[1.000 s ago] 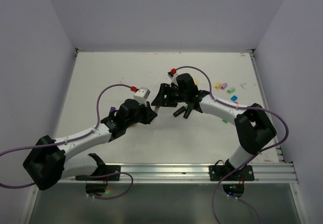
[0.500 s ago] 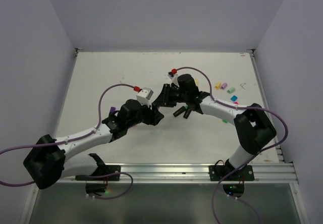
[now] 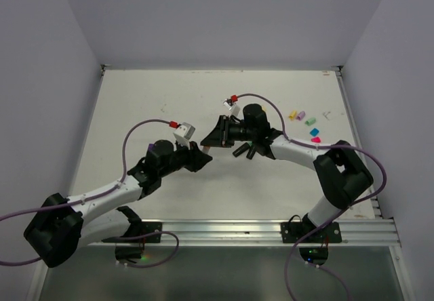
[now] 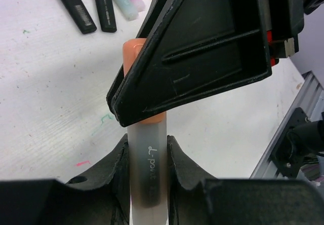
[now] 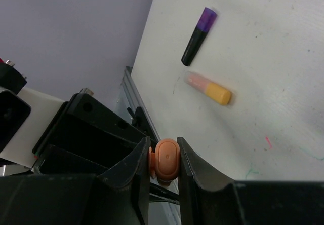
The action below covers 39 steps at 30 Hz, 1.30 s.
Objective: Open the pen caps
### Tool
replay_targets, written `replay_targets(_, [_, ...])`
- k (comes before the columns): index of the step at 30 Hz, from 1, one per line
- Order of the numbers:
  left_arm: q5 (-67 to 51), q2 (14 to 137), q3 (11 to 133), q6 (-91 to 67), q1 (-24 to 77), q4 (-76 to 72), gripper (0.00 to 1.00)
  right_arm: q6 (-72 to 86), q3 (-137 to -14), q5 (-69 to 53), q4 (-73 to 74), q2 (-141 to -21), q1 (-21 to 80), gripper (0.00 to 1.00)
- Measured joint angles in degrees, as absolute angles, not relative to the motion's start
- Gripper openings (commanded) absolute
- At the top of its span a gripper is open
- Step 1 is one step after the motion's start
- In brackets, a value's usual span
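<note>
A pen with a frosted pale barrel (image 4: 147, 169) and an orange pen cap (image 5: 167, 159) is held in the air between both grippers, above the middle of the table (image 3: 135, 104). My left gripper (image 4: 147, 144) is shut on the barrel. My right gripper (image 5: 166, 151) is shut on the orange cap, which is seated on the pen's end (image 4: 132, 52). From above, the left gripper (image 3: 199, 158) and right gripper (image 3: 214, 138) meet tip to tip, hiding most of the pen.
Loose caps lie at the right: yellow (image 3: 293, 115), purple (image 3: 301, 115), green (image 3: 310, 121), cyan (image 3: 314, 132), pink (image 3: 315, 139). Black pens (image 3: 244, 150) lie under the right arm. A purple-capped black pen (image 5: 198, 36) and a pink-and-yellow pen (image 5: 208, 88) lie near the left arm.
The right gripper has closed on the orange cap. The left gripper opened, shifted its hold and closed again on the barrel; the left hand has moved only slightly.
</note>
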<state>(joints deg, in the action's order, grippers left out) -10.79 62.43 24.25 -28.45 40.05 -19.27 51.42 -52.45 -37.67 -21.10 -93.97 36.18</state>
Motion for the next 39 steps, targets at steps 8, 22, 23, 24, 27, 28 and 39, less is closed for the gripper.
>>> replay_targets(8, [1.2, 61.7, 25.9, -31.7, 45.1, -15.4, 0.00, 48.6, -53.2, -28.7, -15.6, -91.1, 38.8, 0.00])
replay_targets(22, [11.1, 67.4, 26.3, -30.7, 56.6, -22.2, 0.00, 44.1, -52.8, -17.3, -8.3, -84.1, 33.9, 0.00])
replay_targets(23, [8.6, 66.6, 25.2, -30.3, 56.5, -22.8, 0.00, 44.1, -52.5, -17.5, -9.7, -84.3, 31.0, 0.00])
replay_targets(24, [6.2, 66.0, 24.4, -30.1, 56.1, -23.1, 0.00, 43.9, -52.2, -17.6, -10.7, -84.6, 28.4, 0.00])
replay_targets(27, [1.3, 64.9, 23.6, -29.4, 54.0, -24.4, 0.00, 43.4, -52.1, -19.9, -12.9, -85.5, 23.8, 0.00])
replay_targets(28, [0.3, 64.7, 23.6, -29.4, 53.4, -24.9, 0.00, 43.3, -52.1, -20.1, -12.8, -85.5, 23.7, 0.00])
replay_targets(39, [0.5, 80.3, 33.1, -29.5, 53.7, -22.9, 0.00, 36.3, -53.4, -2.9, 16.6, -78.6, 19.6, 0.00])
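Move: The left gripper already holds the orange marker's clear body, and the right pinches its orange cap. The uncapped green pen lies about 10 cm ahead and 14 cm right of the left hand, 12 below. The uncapped orange-tipped pen is 4 cm right of that green pen, and the uncapped blue pen 12 cm farther out. From the right hand, the loose pink cap is some 39 cm right, 11 ahead and 16 below; the loose blue cap is 3 cm beyond that. Keep both grips, ease both grippers about 3 cm right, then pull them apart: snatch the right one forward and rightward while the left draws back about 3 cm. Carry the cap on rightward and down towards the loose caps, some 20 cm right in all, swinging clockwise and tipping its fingers down. Bring the left one right and down towards the green pen. ##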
